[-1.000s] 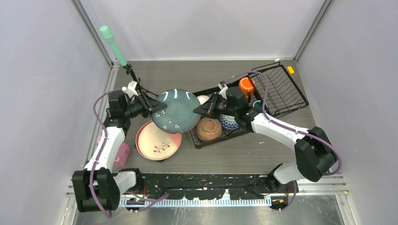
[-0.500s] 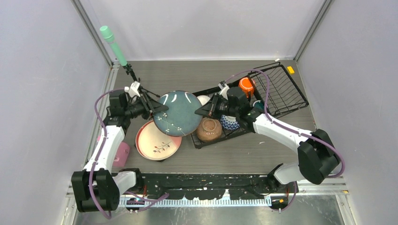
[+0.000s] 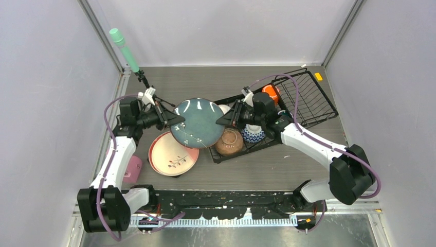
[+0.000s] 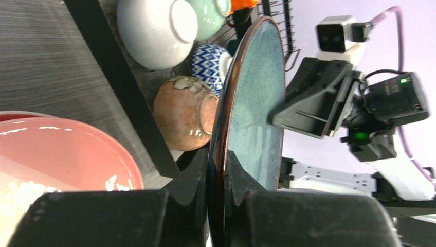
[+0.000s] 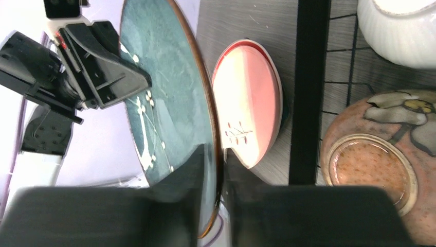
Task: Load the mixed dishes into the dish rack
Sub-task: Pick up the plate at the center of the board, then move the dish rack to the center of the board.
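Observation:
The large dark teal speckled plate is held roughly flat above the table between both arms. My left gripper is shut on its left rim; in the left wrist view the plate is pinched tight in that gripper. My right gripper closes on the opposite rim, its fingers close on either side of the plate. The pink plate lies on the table below. In the dish rack, the flat tray section holds brown, blue-patterned and white bowls and an orange mug.
A mint-green cylinder on a black tripod stands at the back left. A small pink cup sits by the left arm. Grey walls close in on both sides. The rack's slotted basket reaches toward the right wall.
My left gripper has shut on the teal plate's left rim. The plate has shifted slightly to the right, with the right gripper still at its other rim.

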Motion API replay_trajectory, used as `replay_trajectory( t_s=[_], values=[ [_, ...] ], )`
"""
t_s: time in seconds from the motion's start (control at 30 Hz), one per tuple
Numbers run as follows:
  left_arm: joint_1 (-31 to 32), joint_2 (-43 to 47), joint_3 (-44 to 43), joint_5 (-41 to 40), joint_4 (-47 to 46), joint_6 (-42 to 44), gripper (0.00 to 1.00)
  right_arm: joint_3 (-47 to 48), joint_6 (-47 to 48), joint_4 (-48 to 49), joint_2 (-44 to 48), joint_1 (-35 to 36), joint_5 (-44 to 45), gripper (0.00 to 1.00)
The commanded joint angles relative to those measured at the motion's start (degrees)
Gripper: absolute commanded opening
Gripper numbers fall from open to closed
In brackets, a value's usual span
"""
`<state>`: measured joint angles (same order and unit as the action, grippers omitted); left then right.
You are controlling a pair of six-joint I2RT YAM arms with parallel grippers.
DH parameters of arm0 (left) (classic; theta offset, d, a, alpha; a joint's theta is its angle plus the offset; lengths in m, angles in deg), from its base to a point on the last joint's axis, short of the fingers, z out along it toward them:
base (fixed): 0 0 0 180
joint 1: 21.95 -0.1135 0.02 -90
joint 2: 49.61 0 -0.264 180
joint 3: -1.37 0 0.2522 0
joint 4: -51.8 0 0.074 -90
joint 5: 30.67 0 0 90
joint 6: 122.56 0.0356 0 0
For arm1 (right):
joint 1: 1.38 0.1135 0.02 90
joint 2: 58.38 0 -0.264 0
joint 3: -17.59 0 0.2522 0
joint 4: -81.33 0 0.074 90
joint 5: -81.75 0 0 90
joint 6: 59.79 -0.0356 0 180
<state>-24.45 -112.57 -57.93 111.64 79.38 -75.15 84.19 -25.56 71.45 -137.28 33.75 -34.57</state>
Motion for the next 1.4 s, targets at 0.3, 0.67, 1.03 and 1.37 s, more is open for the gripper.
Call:
replay_trajectory(
  t_s=[0.3,0.67,1.03,1.37],
  values=[
    [2.0,7.2,-3.3,-11.8,-0.1,3.5,0.00,5.4,11.9,-20.2,5.9,-0.6,12.7,0.63],
    [2.0,15.4,-13.6,-39.8,18.7,14.9,0.00,5.2,17.3,-22.4,4.0,6.2,10.5,0.63],
    [2.0,19.5,-17.8,-46.5,24.3,19.0,0.00,14.0,23.4,-27.4,-11.5,17.8,12.4,0.67],
    [3.3,17.7,-19.2,-43.9,25.3,20.3,0.00,14.0,29.3,-29.4,-16.6,20.0,7.5,0.67]
  ],
)
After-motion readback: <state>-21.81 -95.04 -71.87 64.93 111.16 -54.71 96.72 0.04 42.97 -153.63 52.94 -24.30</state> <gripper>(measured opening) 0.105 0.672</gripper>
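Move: Both hands still pinch opposite rims of the blue plate. From the left hand, the pink plate is about 13 cm back, 4 cm left and 19 below; the brown bowl lies 9 back, 17 right. For the right hand, the rack's near-left corner is roughly 14 cm back, 4 left and 17 below. The brown bowl is 8 back, 3 right of that hand, the blue-white bowl 5 back, 12 right, both some 16 below. The right fingers open wide and let go of the blue plate, backing off to the right about 5 cm, then that hand swings back, left and down (12 cm) towards the rack's near-left corner, tipping its fingers steeper. The left hand keeps its pinch and draws the plate left, slightly back and up, tipping its fingers down and turning counter-clockwise. ##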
